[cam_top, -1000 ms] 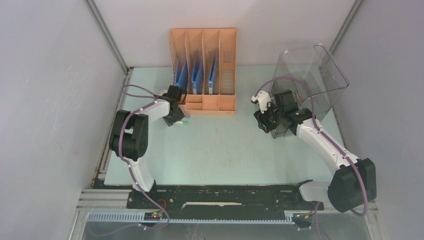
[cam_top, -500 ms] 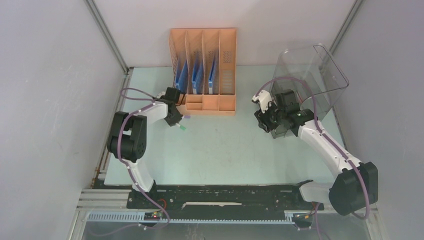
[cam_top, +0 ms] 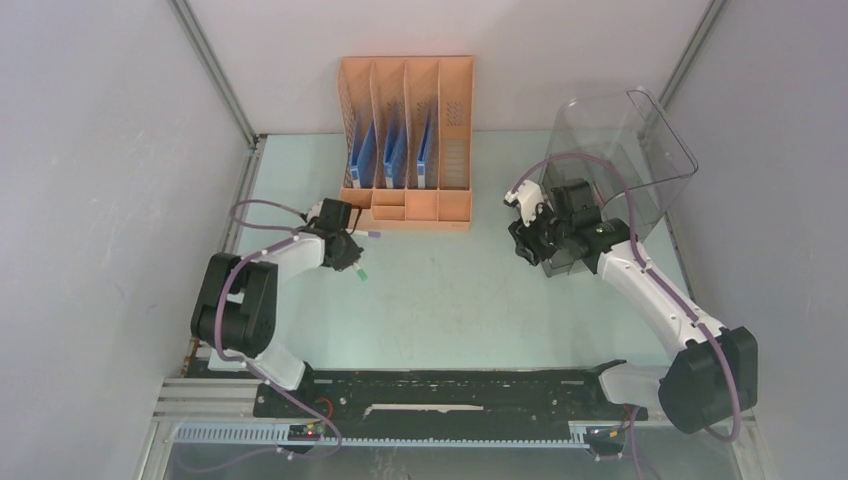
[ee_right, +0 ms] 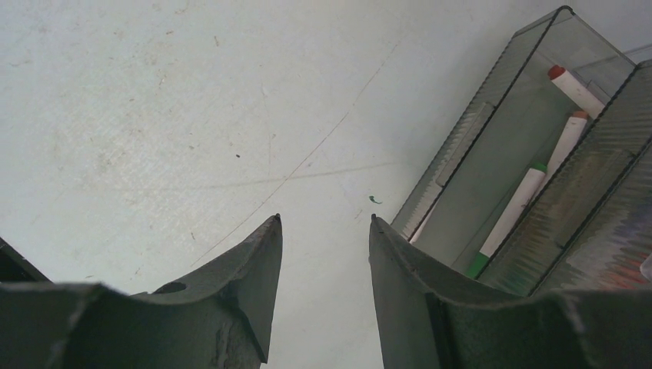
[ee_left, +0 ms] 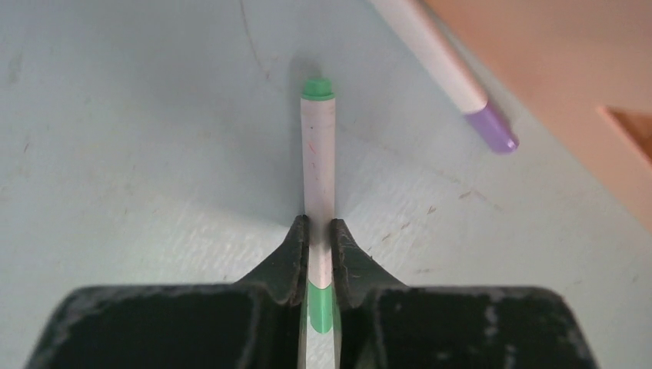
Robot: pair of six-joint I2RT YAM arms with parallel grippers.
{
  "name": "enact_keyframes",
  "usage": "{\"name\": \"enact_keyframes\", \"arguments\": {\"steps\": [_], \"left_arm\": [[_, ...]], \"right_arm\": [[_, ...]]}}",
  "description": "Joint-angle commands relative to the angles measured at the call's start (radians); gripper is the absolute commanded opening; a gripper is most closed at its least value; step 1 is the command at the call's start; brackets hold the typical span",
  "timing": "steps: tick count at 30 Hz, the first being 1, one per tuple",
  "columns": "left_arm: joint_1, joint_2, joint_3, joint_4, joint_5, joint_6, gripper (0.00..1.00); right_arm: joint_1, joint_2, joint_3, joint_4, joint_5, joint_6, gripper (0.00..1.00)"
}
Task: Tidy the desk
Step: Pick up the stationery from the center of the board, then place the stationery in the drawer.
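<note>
On the pale mint-green desk [cam_top: 450, 300], my left gripper [cam_top: 350, 257] is shut on a white marker with a green end [ee_left: 318, 154], just in front of the orange file rack [cam_top: 405, 140]. The marker sticks straight out from between the fingers [ee_left: 292, 254], and its green tip [cam_top: 363, 271] points toward the desk's near side. A second white marker with a purple cap [ee_left: 461, 88] lies beside the rack's base. My right gripper [ee_right: 325, 220] stands open and empty over bare desk, next to the smoky clear bin [cam_top: 625, 150].
The bin's low drawer [ee_right: 492, 154] holds several markers, one with a green band [ee_right: 511, 211]. The orange rack [ee_left: 553, 69] carries blue folders [cam_top: 392, 150] in its slots. Grey walls close in the desk's left, back and right sides.
My left gripper has closed on the green-tipped marker and pulled back toward the near side, away from the rack. The right arm has stayed still.
</note>
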Motion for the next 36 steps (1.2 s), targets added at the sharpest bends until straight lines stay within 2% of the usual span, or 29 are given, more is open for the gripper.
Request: {"name": "enact_keyframes", "arguments": {"steps": [1,9,17,24,29,36], "left_arm": [[-0.04,-0.113,-0.091,0.029,0.002,0.016,0.0],[-0.149,-0.335,-0.226,0.16,-0.006,0.074,0.0],[-0.229,-0.594,-0.421,0.498,0.143,0.096,0.0],[-0.338,-0.77,-0.481,0.647,0.162,0.16,0.0],[-0.417,-0.809,-0.48,0.715,0.154,0.189,0.0],[-0.515,-0.756,-0.45,0.797,0.137,0.204,0.0]], "right_arm": [[0.0,-0.043,0.032,-0.008,-0.06,-0.021,0.53],[0.004,-0.08,0.032,-0.04,-0.208,-0.044,0.53],[0.005,-0.131,0.033,-0.077,-0.394,-0.068,0.53],[0.006,-0.166,0.032,-0.099,-0.521,-0.081,0.54],[0.001,-0.182,0.033,-0.106,-0.591,-0.076,0.54],[-0.009,-0.191,0.033,-0.073,-0.676,0.013,0.54]]}}
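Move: The green-capped marker is already pinched near its cap by the left fingers, low over the desk. It is to go to the open right gripper, which waits about 42 cm to the right of the left hand, some 4 cm nearer the bases and 13 cm higher. The purple-capped marker lies about 7 cm ahead of the left hand and 1 cm right. The orange rack's front tray is about 11 cm ahead and 13 cm right. From the right hand, the green-capped marker is some 43 cm left, 6 cm ahead and 14 cm below. The green-capped marker, still pinched by the left fingers, is first drawn back about 4 cm almost level, away from the purple one. It is then carried steeply up and to the right towards the right gripper while the wrist tips the fingers up some 50 degrees and swings clockwise. The right hand, fingers staying open, comes back, left and up, turning its fingers counter-clockwise to meet it. ##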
